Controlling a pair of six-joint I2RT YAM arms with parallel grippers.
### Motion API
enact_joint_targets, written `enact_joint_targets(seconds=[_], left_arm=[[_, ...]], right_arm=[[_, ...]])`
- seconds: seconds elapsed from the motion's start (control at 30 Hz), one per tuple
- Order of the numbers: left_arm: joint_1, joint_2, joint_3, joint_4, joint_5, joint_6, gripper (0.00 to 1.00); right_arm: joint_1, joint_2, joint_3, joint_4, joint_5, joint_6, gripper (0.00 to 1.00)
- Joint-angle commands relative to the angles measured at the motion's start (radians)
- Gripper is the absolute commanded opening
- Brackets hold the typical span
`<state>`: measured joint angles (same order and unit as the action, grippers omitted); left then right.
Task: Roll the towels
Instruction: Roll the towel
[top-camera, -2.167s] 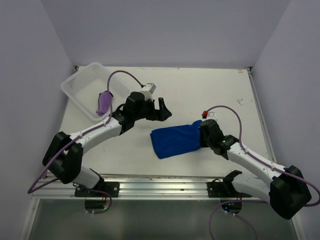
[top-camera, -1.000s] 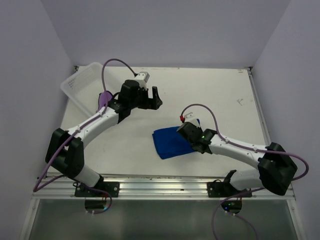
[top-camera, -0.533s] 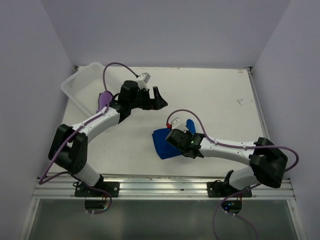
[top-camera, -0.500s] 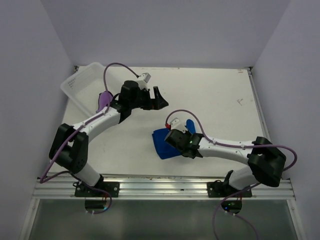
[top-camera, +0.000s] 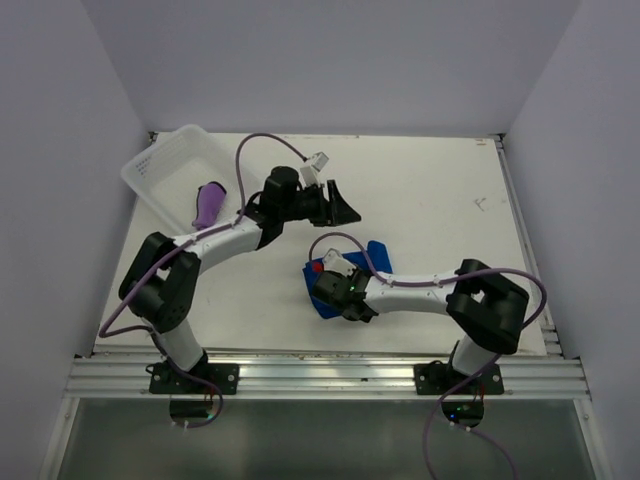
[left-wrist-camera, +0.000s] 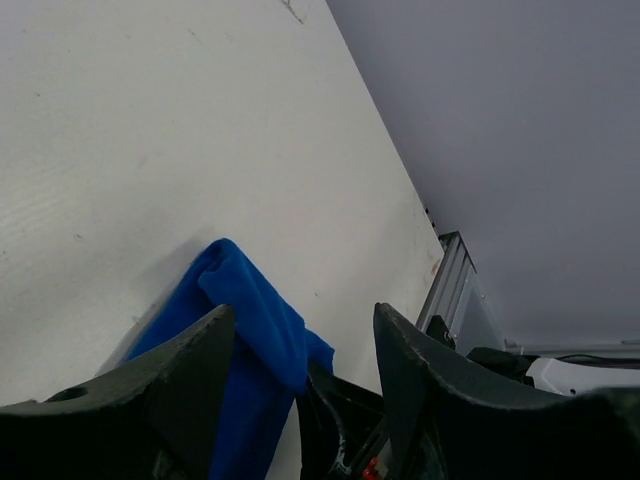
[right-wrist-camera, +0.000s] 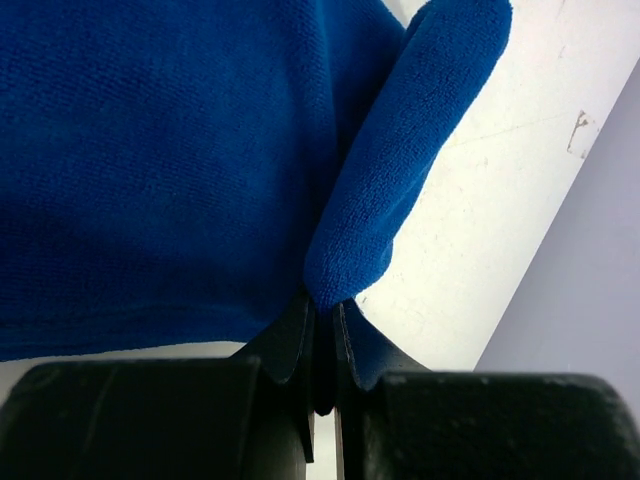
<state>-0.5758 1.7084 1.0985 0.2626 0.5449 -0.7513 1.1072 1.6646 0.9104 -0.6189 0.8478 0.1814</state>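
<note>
The royal blue towel (top-camera: 378, 253) lies bunched near the table's middle, partly folded over itself. My right gripper (top-camera: 325, 288) sits low on its right part, shut on a fold of it. In the right wrist view the jaws (right-wrist-camera: 325, 305) pinch a rolled blue edge (right-wrist-camera: 400, 170). My left gripper (top-camera: 345, 207) hovers just behind the blue towel, open, nothing between its fingers (left-wrist-camera: 195, 365); the blue towel (left-wrist-camera: 250, 320) shows below them. The purple towel (top-camera: 210, 203) lies rolled at the white basket's edge.
A white plastic basket (top-camera: 160, 165) stands tilted at the back left corner. Both arms' purple cables arch over the table. Grey walls close in the left, back and right sides. A metal rail (top-camera: 320, 370) runs along the near edge.
My right gripper has dragged the blue towel's edge leftward, folding the cloth over itself. My left gripper has swung right toward the blue towel and its jaws have narrowed somewhat.
</note>
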Motion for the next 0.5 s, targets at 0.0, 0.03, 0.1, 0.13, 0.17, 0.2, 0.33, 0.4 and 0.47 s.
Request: enact_joint_targets(seconds=[0.0, 0.03, 0.1, 0.13, 0.17, 0.2, 0.33, 0.4, 0.47], left_arm=[[-0.009, 0.039, 0.067, 0.101, 0.073, -0.033, 0.60], [-0.013, 0.045, 0.081, 0.104, 0.079, -0.034, 0.55], [-0.033, 0.074, 0.099, 0.110, 0.090, -0.023, 0.42], [-0.039, 0.086, 0.119, 0.110, 0.104, -0.023, 0.40], [-0.044, 0.115, 0.129, 0.116, 0.119, -0.028, 0.35], [-0.050, 0.128, 0.132, 0.150, 0.133, -0.046, 0.25], [-0.061, 0.177, 0.117, 0.260, 0.202, -0.105, 0.10], [-0.068, 0.203, 0.116, 0.314, 0.214, -0.121, 0.02], [-0.081, 0.238, 0.130, 0.339, 0.245, -0.128, 0.00]], right_arm=[[0.009, 0.027, 0.032, -0.012, 0.036, -0.036, 0.00], [0.008, 0.038, 0.030, -0.004, 0.037, -0.040, 0.00], [0.010, 0.050, 0.030, 0.001, 0.034, -0.051, 0.00], [0.010, 0.056, 0.033, -0.001, 0.034, -0.051, 0.00], [0.011, 0.070, 0.035, -0.004, 0.030, -0.053, 0.00], [0.011, 0.076, 0.039, -0.004, 0.027, -0.054, 0.00], [0.013, 0.109, 0.051, -0.012, 0.022, -0.056, 0.00], [0.013, 0.121, 0.051, -0.015, 0.020, -0.060, 0.00], [0.013, 0.126, 0.054, -0.015, 0.017, -0.062, 0.00]])
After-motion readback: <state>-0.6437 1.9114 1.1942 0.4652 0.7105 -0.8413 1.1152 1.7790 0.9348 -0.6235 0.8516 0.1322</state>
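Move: The right hand already pinches the blue towel's rolled edge near its near end: the roll's middle lies about 4 cm ahead, level left to right. The towel's flat part is about 8 cm to this hand's left, 3 cm ahead and some 3 cm below. From the open left hand, the rolled edge's middle lies roughly 10 cm back, 9 cm right and 15 cm down. Right hand lowers the still-pinched rolled edge about 2 cm; left moves some 6 cm right, closing its empty fingers. ##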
